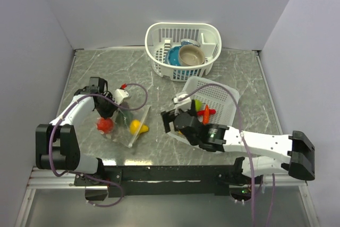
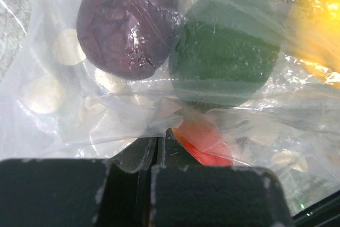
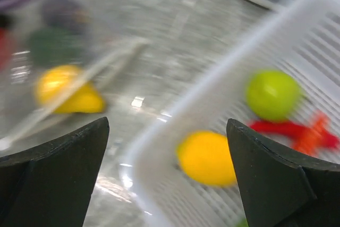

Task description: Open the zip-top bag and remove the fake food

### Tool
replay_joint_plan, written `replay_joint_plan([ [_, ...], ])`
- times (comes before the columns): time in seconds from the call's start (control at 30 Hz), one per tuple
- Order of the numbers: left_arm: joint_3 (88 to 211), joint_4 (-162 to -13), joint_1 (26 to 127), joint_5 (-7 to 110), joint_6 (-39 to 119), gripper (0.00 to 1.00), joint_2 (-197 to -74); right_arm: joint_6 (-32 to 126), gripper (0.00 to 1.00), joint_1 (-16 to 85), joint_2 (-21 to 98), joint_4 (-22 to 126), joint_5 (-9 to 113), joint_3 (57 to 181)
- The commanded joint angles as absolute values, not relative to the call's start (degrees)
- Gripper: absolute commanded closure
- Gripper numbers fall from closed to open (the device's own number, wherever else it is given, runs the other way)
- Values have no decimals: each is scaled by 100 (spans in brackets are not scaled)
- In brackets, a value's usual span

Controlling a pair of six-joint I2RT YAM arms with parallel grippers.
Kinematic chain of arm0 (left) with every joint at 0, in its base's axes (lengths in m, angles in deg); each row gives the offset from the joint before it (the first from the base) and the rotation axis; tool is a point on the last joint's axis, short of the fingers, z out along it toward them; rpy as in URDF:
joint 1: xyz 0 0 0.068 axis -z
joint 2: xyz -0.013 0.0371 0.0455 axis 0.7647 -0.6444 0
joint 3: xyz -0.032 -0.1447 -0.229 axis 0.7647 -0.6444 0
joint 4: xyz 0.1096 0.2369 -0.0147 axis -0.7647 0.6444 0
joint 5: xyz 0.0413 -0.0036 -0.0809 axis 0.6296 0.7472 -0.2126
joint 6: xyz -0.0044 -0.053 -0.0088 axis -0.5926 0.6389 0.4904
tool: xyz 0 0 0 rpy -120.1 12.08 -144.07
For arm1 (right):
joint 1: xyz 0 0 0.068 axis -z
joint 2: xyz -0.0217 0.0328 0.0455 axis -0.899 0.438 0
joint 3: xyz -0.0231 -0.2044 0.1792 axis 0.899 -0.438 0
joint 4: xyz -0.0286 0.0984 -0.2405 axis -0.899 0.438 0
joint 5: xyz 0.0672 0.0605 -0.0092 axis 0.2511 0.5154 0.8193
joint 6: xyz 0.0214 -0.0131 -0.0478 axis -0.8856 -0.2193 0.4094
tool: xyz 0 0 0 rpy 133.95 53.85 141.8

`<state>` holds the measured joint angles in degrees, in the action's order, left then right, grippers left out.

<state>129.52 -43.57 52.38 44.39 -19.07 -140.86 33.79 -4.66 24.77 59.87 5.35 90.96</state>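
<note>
The zip-top bag lies on the table at the left, clear with white dots. Fake food shows inside it: a red piece, a yellow piece and a dark green one. My left gripper is shut on a fold of the bag; up close a purple piece, a green piece, a yellow piece and a red piece press against the plastic. My right gripper stands open and holds nothing, over the near rim of the flat white basket. A yellow piece, a lime green one and a red chili lie in that basket.
A deep white lattice basket at the back holds a blue bowl and a tan bowl. The flat basket sits right of centre. White walls close in the marbled table on three sides.
</note>
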Motion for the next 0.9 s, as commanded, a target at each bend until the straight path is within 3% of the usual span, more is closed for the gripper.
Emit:
replay_joint_plan([
  [0.0, 12895, -4633, 5261, 4484, -1927, 99, -14120, 4698, 3, -760, 3044, 3380, 1971, 8645],
  [0.33, 13062, -4677, 5269, 4484, -1962, 99, -14306, 5332, 0, -629, 5539, 2707, 3291, 9391],
  [0.87, 13054, -4571, 5287, 4546, -2032, 99, -14261, 5508, 0, -154, 6807, 2540, 3995, 10543],
])
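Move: The yellow pear, its narrow end already poking out of the bag's mouth, lies about 15 cm to the right hand's left, 2 cm ahead and 16 cm below. From that hand, the dark green fruit still in the bag is 22 cm to the left and 6 cm ahead, while the lemon in the white basket is almost underneath, 3 cm to the right. The pear is some 12 cm to the left hand's right, 5 cm back and 4 cm below. No grip yet: wide open, the right fingers come down close around the pear's protruding end, though contact can't be made out. The hand sweeps about 17 cm left from over the basket to the bag's mouth, dipping back slightly then easing forward, and sinks 13 cm, turning some 35 degrees counter-clockwise. The shut left fingers keep their pinch on the bag film. ##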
